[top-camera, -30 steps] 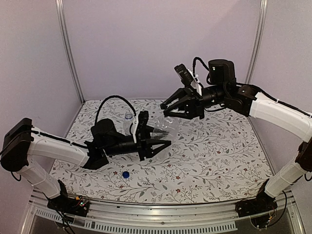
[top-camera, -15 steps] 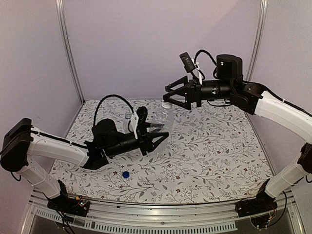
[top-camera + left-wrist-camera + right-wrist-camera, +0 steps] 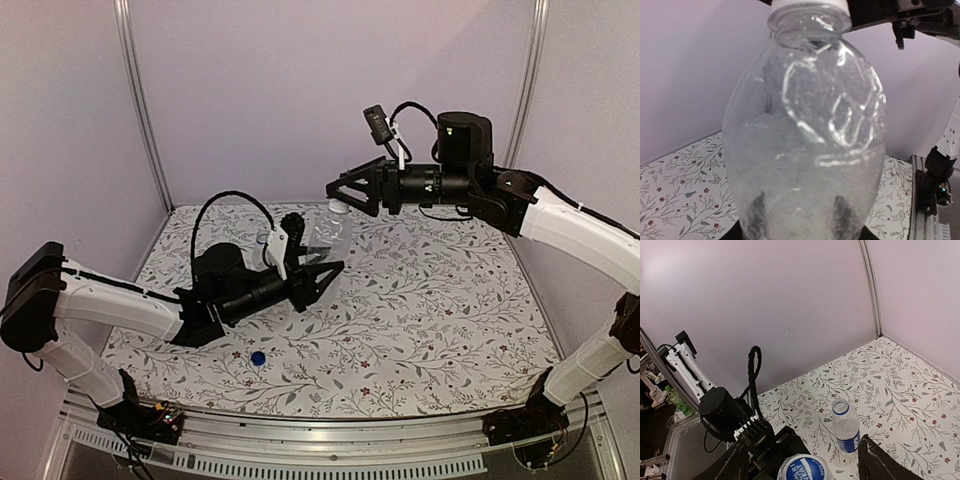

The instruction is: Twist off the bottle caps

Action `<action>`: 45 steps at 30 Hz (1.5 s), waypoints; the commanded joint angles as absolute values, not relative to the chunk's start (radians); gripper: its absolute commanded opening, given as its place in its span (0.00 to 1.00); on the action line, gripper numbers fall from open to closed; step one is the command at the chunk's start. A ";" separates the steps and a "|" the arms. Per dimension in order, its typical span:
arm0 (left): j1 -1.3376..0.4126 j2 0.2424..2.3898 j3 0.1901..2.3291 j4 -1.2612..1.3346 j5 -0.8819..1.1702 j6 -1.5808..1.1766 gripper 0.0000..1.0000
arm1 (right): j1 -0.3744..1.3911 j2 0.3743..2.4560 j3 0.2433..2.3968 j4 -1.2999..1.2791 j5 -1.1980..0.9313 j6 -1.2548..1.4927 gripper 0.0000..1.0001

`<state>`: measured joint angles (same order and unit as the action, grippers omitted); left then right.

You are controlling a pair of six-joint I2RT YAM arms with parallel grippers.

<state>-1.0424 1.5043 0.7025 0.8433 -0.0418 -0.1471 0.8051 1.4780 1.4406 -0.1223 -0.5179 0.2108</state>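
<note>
My left gripper [image 3: 318,262] is shut on the plain clear bottle [image 3: 805,150] around its middle and holds it tilted up off the table; its fingers [image 3: 757,220] show dimly through the plastic. The whitish cap with a blue top [image 3: 805,467] sits on this bottle's neck. My right gripper [image 3: 338,198] is open, one finger on each side of that cap, not touching it. The labelled bottle [image 3: 846,429] stands on the table without a cap. A solid blue cap [image 3: 258,357] lies on the table near the front.
The flowered table cloth [image 3: 440,310] covers the table, with pale walls and metal posts [image 3: 140,100] around it. The left arm's black wrist and cable loop [image 3: 722,412] lie below the right gripper.
My right gripper opened and now stands open around the cap. My left arm swung the plain bottle up and toward the back.
</note>
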 commanded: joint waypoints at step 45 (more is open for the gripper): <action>-1.048 1.443 0.657 0.920 0.181 -0.107 0.30 | 0.783 1.516 1.443 -0.105 -0.805 0.063 0.00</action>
<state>-1.0405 1.4738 0.6781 0.8356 -0.0330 -0.1310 0.7963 1.5166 1.4342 -0.1463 -0.6193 0.1337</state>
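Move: The white cap of the clear bottle sits about 2 cm under the right hand and 1 cm to its left, between the open fingers. From the left hand, which already holds this bottle, the cap is some 12 cm up and 3 cm ahead. The open blue-labelled bottle stands about 15 cm to the right hand's left, 6 cm farther out and 28 cm below. The loose blue cap lies 17 cm left, 10 cm back and 38 cm below. The right hand sinks about 2.5 cm and pinches the white cap while the left keeps holding the bottle. ##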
